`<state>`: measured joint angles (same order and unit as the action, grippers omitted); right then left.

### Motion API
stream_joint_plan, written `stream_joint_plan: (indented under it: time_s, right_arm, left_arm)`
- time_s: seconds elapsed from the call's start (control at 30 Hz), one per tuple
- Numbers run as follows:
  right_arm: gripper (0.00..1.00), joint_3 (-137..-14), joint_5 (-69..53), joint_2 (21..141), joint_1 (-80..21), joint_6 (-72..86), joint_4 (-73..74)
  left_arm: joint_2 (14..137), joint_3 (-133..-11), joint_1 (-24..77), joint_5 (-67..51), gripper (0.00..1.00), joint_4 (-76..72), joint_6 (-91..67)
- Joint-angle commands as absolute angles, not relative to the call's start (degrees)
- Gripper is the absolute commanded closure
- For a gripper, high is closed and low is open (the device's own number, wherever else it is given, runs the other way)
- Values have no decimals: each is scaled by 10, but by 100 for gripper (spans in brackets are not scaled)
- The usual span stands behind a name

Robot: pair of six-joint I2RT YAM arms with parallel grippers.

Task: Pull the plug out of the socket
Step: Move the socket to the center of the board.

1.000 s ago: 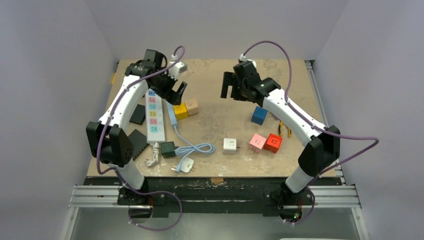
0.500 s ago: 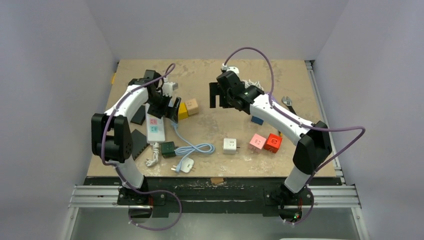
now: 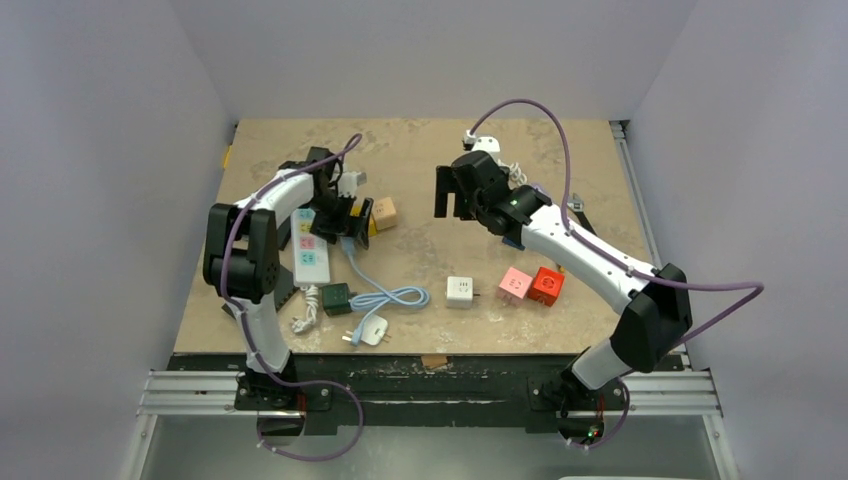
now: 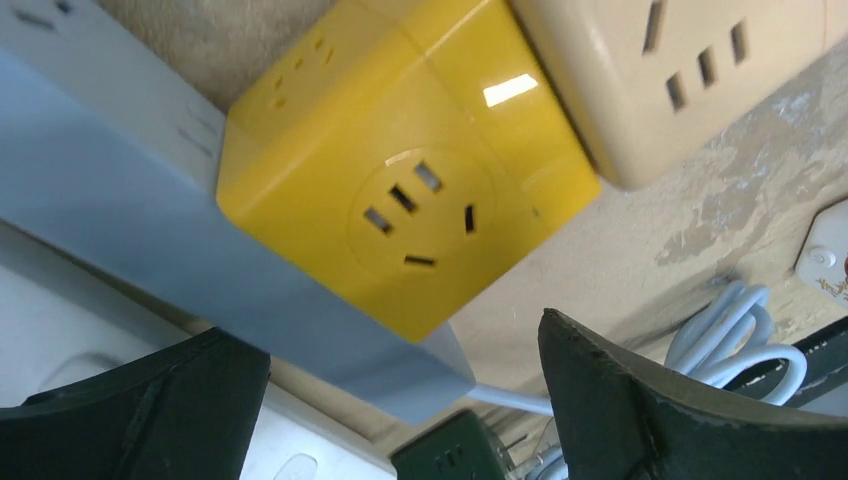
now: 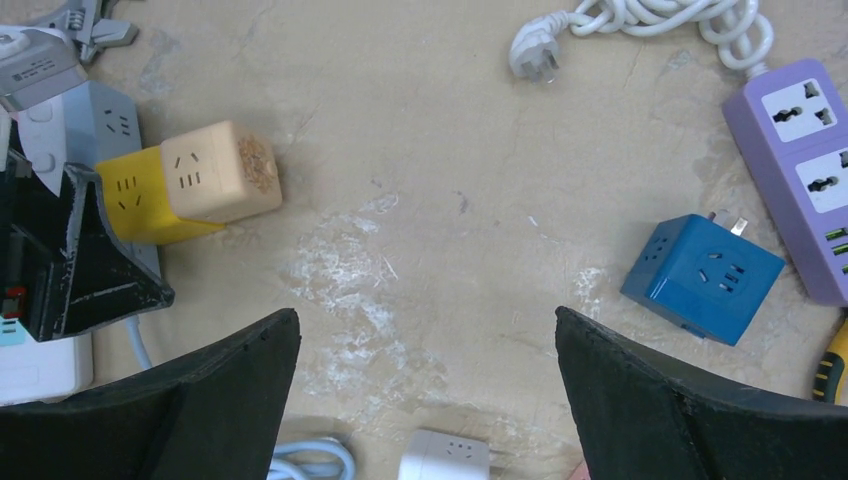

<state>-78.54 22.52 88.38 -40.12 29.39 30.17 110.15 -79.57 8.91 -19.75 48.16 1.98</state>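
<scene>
A yellow cube plug sits flush against the blue-grey socket strip; the joint between them is hidden. My left gripper is open, low over the strip's cable end, one finger on each side of strip and cube, touching neither. In the top view it covers most of the yellow cube. My right gripper hangs open and empty above bare table at mid-table. From there I see the yellow cube and the left gripper's finger.
A beige cube touches the yellow one. A white strip, dark green adapter, light-blue cable and white plug lie near front left. White, pink, red and blue cubes and a purple strip lie right.
My left gripper has come down and forward onto the strip beside the yellow cube, its arm folding in. My right gripper dropped slightly and swung left, then back a little; both stayed open.
</scene>
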Motion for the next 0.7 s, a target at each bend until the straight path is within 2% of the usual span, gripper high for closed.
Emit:
stream_joint_plan:
  time_s: [0.0,0.1,0.4,0.67]
  right_arm:
    - [5,-766,256,853,-402,299,267]
    - [5,-757,265,845,-402,300,262]
    - [5,-736,288,824,-400,298,259]
    - [5,-680,300,785,-395,306,246]
  left_arm:
    - [1112,-833,107,-184,0,461,15]
    - [1116,-840,123,-174,1,467,30]
    - [1100,-804,171,-168,44,456,109]
    - [1067,-793,197,-243,51,438,141]
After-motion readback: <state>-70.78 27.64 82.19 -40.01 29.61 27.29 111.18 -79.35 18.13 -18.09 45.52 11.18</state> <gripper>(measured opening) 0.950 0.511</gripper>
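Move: The light-blue socket strip lies just under the open left fingers, its near end between them and its middle about 4 cm ahead and 1 cm left. On its right side, from the left hand, the yellow plug sits 3 cm ahead and 3 cm right, the tan plug 5 cm ahead and 7 cm right; the white strip's middle is 1 cm ahead and 7 cm left. From the right hand the socket strip is some 21 cm left, 2 cm ahead and 18 cm below. The left hand eases forward about 1 cm, then closes its wide-open fingers to about half around the near end of the light-blue socket strip, pinching its sides, while it drags the strip about 5 cm to the right, away from the white strip, drifting slightly back and down and turning some 15 degrees clockwise. The empty right hand, still open and high over the board, draws off about 3 cm to its right and a little back, out of the strip's way. ##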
